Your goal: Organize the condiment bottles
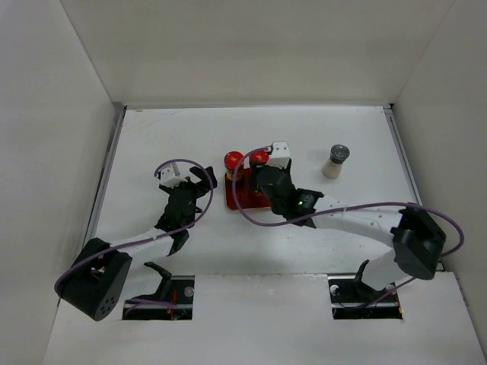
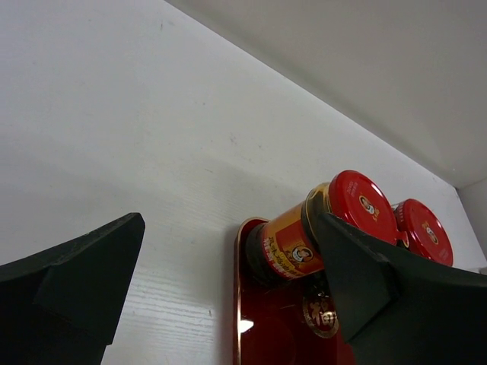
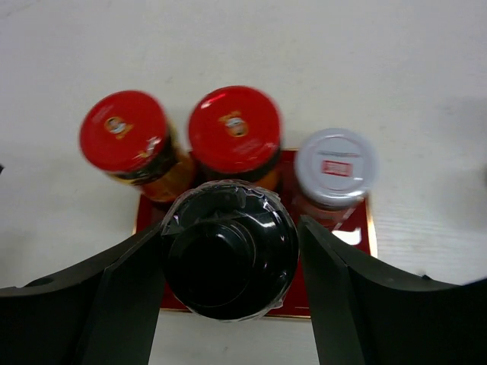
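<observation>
Two red-capped condiment bottles (image 3: 123, 131) (image 3: 233, 129) with dark contents stand at the back of the red tray (image 3: 144, 220), and a white-capped jar (image 3: 335, 166) stands beside them. My right gripper (image 3: 230, 232) is shut on a black-capped bottle (image 3: 228, 262) held over the tray's front. A grey-capped jar (image 1: 335, 160) stands alone on the table to the right. My left gripper (image 2: 228, 228) is wide open just left of the tray (image 2: 266, 327). One of its fingers passes in front of the nearer red-capped bottle (image 2: 293, 247) without gripping it.
White walls enclose the table on three sides. The right arm's purple cable loops over the tray (image 1: 242, 201) near the red-capped bottles (image 1: 233, 161). The left gripper (image 1: 199, 182) sits close to the tray's left edge.
</observation>
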`<move>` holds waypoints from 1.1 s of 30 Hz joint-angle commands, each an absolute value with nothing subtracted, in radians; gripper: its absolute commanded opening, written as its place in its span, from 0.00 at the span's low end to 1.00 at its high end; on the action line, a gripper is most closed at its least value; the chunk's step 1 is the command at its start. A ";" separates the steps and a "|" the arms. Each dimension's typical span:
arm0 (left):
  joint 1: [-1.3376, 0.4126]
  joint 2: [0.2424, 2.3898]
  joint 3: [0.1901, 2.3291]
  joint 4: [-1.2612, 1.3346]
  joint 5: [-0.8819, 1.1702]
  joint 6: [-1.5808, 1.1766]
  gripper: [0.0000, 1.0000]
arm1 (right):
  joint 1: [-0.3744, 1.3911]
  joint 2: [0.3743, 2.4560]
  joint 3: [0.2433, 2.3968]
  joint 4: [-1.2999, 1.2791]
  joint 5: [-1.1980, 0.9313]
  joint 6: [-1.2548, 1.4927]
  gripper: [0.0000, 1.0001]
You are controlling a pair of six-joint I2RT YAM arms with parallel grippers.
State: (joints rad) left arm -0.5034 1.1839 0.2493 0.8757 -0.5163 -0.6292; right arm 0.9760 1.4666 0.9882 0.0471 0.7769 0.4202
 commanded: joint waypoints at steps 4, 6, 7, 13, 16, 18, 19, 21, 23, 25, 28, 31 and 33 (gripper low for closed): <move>-0.490 1.138 0.230 0.904 -0.532 -0.637 1.00 | 1.005 1.633 1.117 0.239 0.697 0.382 0.47; -0.492 1.141 0.229 0.910 -0.537 -0.637 1.00 | 1.009 1.673 1.129 0.251 0.672 0.387 0.48; -0.489 1.155 0.230 0.914 -0.534 -0.638 1.00 | 1.010 1.690 1.132 0.255 0.661 0.391 0.48; -0.493 1.164 0.238 0.916 -0.511 -0.638 1.00 | 1.027 1.735 1.120 0.255 0.658 0.419 0.58; -0.493 1.161 0.242 0.905 -0.502 -0.640 1.00 | 1.029 1.723 1.103 0.259 0.653 0.420 0.73; -0.495 1.147 0.238 0.905 -0.506 -0.640 1.00 | 1.029 1.692 1.098 0.247 0.660 0.408 0.85; -0.495 1.147 0.236 0.908 -0.509 -0.640 1.00 | 1.029 1.662 1.086 0.245 0.663 0.403 0.90; -0.493 1.161 0.239 0.905 -0.509 -0.640 1.00 | 1.024 1.583 1.048 0.253 0.673 0.394 0.95; -0.492 1.155 0.238 0.905 -0.509 -0.640 1.00 | 0.993 1.502 1.010 0.255 0.681 0.382 0.98; -0.493 1.146 0.236 0.905 -0.515 -0.640 1.00 | 0.937 1.425 0.968 0.255 0.684 0.370 0.99; -0.499 1.170 0.247 0.905 -0.509 -0.638 1.00 | 0.810 1.339 0.905 0.247 0.716 0.399 0.97; -0.504 1.163 0.247 0.904 -0.509 -0.638 1.00 | 0.642 1.321 0.888 0.223 0.791 0.393 0.95; -0.505 1.158 0.244 0.904 -0.512 -0.638 1.00 | 0.538 1.347 0.911 0.198 0.831 0.348 0.99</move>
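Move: The black-capped bottle is held by the right hand, and its slot, the empty front-left part of the tray, lies about 7 cm to that hand's left, level in reach and 8 cm down. The left red-lidded bottle stands 8 cm beyond the slot and 3 cm left of it, the right red-lidded one 8 cm ahead of the hand and 3 cm left, the silver-lidded jar 7 cm ahead and 4 cm right. From the left hand the slot is about 18 cm right, 4 cm back and 5 cm down. Still gripping the black-capped bottle, the right hand sets it down on the tray in front of the red-lidded pair, going about 7 cm left and 8 cm down, then opens and lets go. It rises some 14 cm, swinging about 20 cm right and 7 cm forward towards the last bottle outside the tray, fingers tipping up and wrist turning roughly 25 degrees clockwise. ##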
